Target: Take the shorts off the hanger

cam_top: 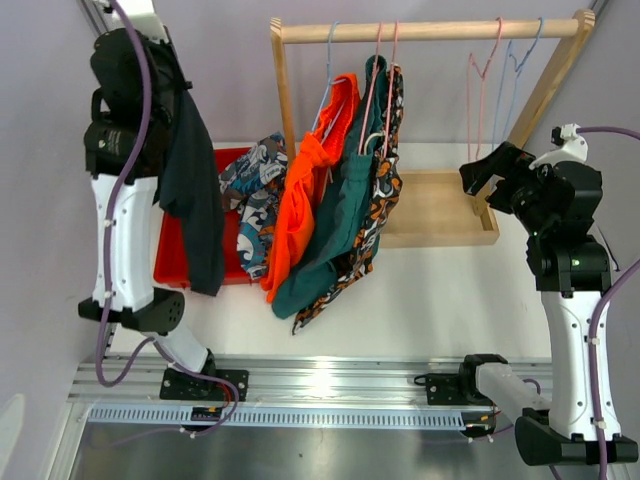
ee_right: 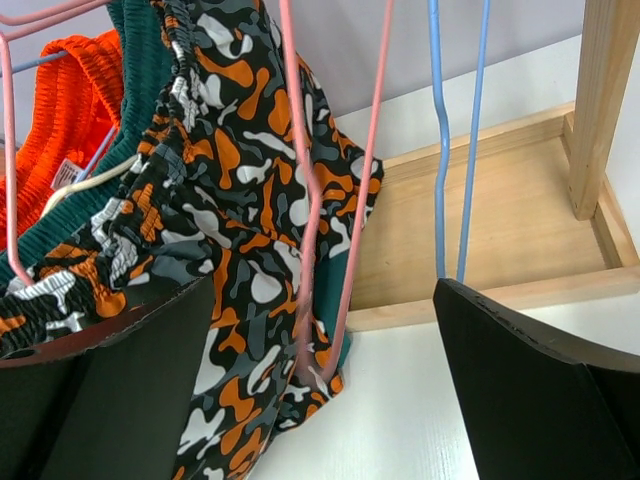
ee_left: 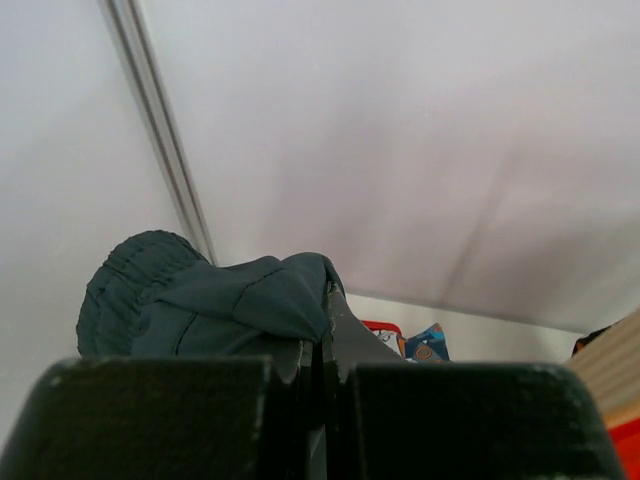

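Note:
My left gripper is raised high at the left, shut on the near-black navy shorts, which hang down from it over the red bin; their bunched waistband shows at the fingertips. On the rack hang the orange shorts, the dark teal shorts and the orange-black-white print shorts on a pink hanger. My right gripper stands open to the right of the print shorts, with nothing between its fingers. The blue-white print shorts lie in the bin.
A red bin sits left of the wooden rack. Empty pink and blue hangers hang at the rail's right end. The rack's wooden base tray lies behind my right gripper.

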Available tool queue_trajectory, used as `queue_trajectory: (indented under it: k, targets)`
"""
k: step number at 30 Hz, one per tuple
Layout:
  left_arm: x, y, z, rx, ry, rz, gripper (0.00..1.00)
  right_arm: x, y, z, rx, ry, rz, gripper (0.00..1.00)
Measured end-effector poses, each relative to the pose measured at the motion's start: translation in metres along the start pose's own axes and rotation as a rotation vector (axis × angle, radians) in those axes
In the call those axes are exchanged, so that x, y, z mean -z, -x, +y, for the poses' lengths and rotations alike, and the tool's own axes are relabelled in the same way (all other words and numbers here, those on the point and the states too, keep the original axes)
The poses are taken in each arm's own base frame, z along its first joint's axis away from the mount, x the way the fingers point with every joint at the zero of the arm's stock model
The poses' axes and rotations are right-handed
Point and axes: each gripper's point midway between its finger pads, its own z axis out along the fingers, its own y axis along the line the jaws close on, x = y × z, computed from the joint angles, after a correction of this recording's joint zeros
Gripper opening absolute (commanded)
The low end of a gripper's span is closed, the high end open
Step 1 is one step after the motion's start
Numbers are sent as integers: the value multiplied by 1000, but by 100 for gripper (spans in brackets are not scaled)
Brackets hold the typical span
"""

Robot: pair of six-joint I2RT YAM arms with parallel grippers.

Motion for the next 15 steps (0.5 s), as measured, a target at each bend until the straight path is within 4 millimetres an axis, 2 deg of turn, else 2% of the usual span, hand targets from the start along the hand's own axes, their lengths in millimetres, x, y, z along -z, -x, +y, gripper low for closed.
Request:
queue_trajectory:
  k: [3, 5, 6, 7, 8, 10, 12, 15]
  targets:
    - [-25, -25, -6, -9, -1, 49, 0, 4, -1, 2, 8, 13, 1, 100]
    - [-38, -57, -9, -20, 7, 104, 3, 8, -1, 7, 13, 43, 3, 99]
    - [-42, -70, -10, -21, 12, 126, 20, 9, -1, 10, 15, 61, 5, 99]
    - [-45, -90, -9, -25, 17, 154, 77, 12, 0, 16, 17, 92, 7, 99]
    - [-44, -118, -7, -35, 24, 212, 96, 15, 1, 24, 18, 134, 8, 99]
    - [-43, -173, -3, -23, 45, 305, 99, 21, 7, 41, 23, 214, 1, 99]
    - [-32, -224, 6, -31, 66, 399, 99, 29, 20, 62, 26, 301, -14, 99]
    - [-10, -281, 14, -23, 77, 505, 99, 39, 49, 94, 45, 415, -65, 99]
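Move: The left hand holds the black shorts high over the red bin, whose middle is about 54 cm below, 2 cm back and 4 cm right. The blue patterned shorts lie about 11 cm right of the bin's middle, and the orange shorts hang 22 cm right of the hand, 4 cm back. From the open right hand, the black-and-orange shorts hang some 18 cm left, 7 cm ahead and 8 cm lower; the empty pink hanger is 11 cm straight ahead, 4 cm higher. Left sinks some 28 cm towards the bin, opening to free the black shorts; right rises, turning left. ##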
